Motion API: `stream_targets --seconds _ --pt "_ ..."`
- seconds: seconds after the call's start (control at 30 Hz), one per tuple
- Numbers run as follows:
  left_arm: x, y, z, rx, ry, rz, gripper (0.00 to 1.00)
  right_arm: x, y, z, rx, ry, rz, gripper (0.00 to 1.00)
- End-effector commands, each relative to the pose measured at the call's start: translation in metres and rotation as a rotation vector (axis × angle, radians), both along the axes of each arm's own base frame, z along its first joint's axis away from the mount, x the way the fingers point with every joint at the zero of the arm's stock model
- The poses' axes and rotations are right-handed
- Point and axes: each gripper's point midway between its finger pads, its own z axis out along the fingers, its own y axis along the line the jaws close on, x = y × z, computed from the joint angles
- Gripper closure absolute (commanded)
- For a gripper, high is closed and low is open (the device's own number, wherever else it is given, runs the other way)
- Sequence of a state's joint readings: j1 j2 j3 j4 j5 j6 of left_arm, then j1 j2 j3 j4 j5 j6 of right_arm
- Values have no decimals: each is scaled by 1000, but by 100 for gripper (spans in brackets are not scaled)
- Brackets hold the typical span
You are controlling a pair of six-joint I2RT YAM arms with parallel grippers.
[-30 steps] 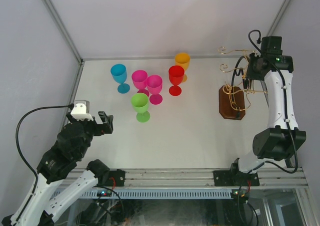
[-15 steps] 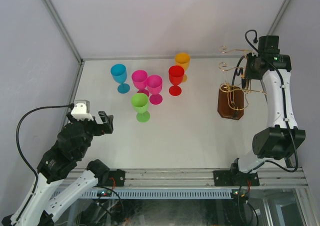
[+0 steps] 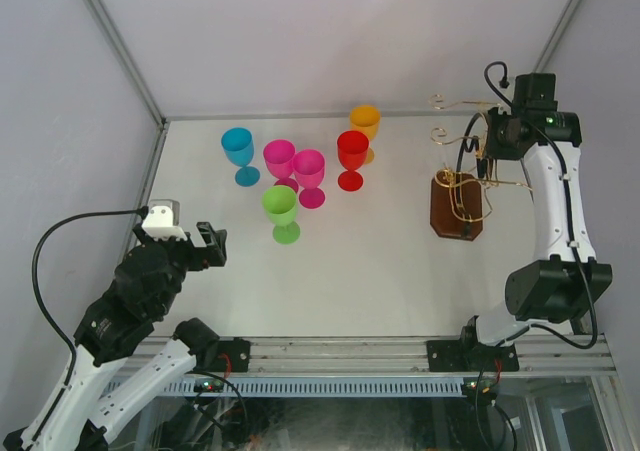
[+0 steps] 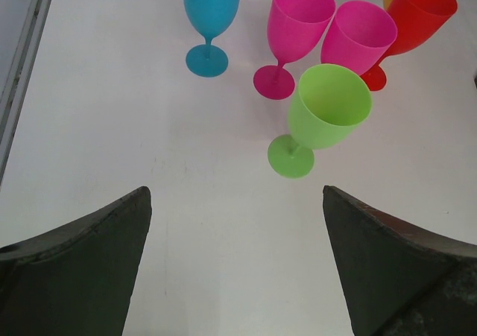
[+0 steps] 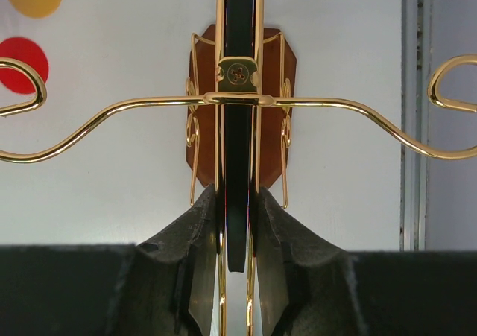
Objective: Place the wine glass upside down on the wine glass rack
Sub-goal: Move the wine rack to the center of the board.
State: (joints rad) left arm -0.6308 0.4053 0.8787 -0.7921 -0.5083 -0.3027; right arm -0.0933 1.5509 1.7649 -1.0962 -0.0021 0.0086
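The wine glass rack (image 3: 457, 207), gold scroll-ended wire arms on a dark brown wooden base, stands at the right of the table. My right gripper (image 3: 488, 147) is above it, shut on its black central loop (image 5: 238, 45) and the gold wires beside it; the right wrist view has my right gripper (image 5: 237, 196) clamped on them, with the base (image 5: 273, 62) below. Several coloured wine glasses stand upright at the back, the green wine glass (image 3: 281, 207) nearest. My left gripper (image 3: 211, 243) hangs open at the near left, and my left gripper (image 4: 235, 194) holds nothing, short of the green glass (image 4: 328, 106).
Blue (image 3: 238, 149), two pink (image 3: 279, 158) (image 3: 309, 170), red (image 3: 352, 152) and orange (image 3: 365, 121) glasses cluster close together behind the green one. Grey walls and metal frame posts bound the table at the left, back and right; the rack sits near the right wall.
The right gripper has moved left with the rack in its jaws, and the rack's wooden base has slid a little left over the table. The left arm has not moved.
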Motion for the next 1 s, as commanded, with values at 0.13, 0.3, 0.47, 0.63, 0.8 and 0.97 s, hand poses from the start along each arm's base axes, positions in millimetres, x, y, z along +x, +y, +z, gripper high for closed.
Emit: stream_targets --seconds 0.13,0.3,0.47,0.63,0.8,0.97 --pt "5 -8 -4 9 -3 -28 0 -10 32 35 37 -122 145 100" --pt "5 -7 -4 9 -3 -26 0 -11 54 32 49 -114 215 100" --pt "5 -7 -4 10 -2 -27 0 -11 77 30 60 -113 303 100" --pt "5 -7 -4 10 -4 -26 0 -12 98 27 82 -105 400 100" --pt "5 -8 -4 10 -2 -28 0 -12 112 28 85 -114 479 100" --pt "5 -8 -4 10 -3 -27 0 -14 117 19 55 -93 541 94"
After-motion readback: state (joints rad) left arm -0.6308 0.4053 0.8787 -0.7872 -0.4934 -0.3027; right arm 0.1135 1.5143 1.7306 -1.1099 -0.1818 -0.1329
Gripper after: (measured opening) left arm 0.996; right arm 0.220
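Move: The right hand already grips the upper post of the upright wine rack; the board's centre, where it is being taken, lies about 30 cm to its left, 4 cm back and 25 cm below. The red glass stands some 28 cm left and 5 cm ahead, the orange glass 25 cm left and 11 cm ahead. From the left hand the centre is about 12 cm ahead and 29 cm to the right. Keeping its pinch, the right hand takes the rack level about 10 cm left, turning counter-clockwise some 25 degrees. ##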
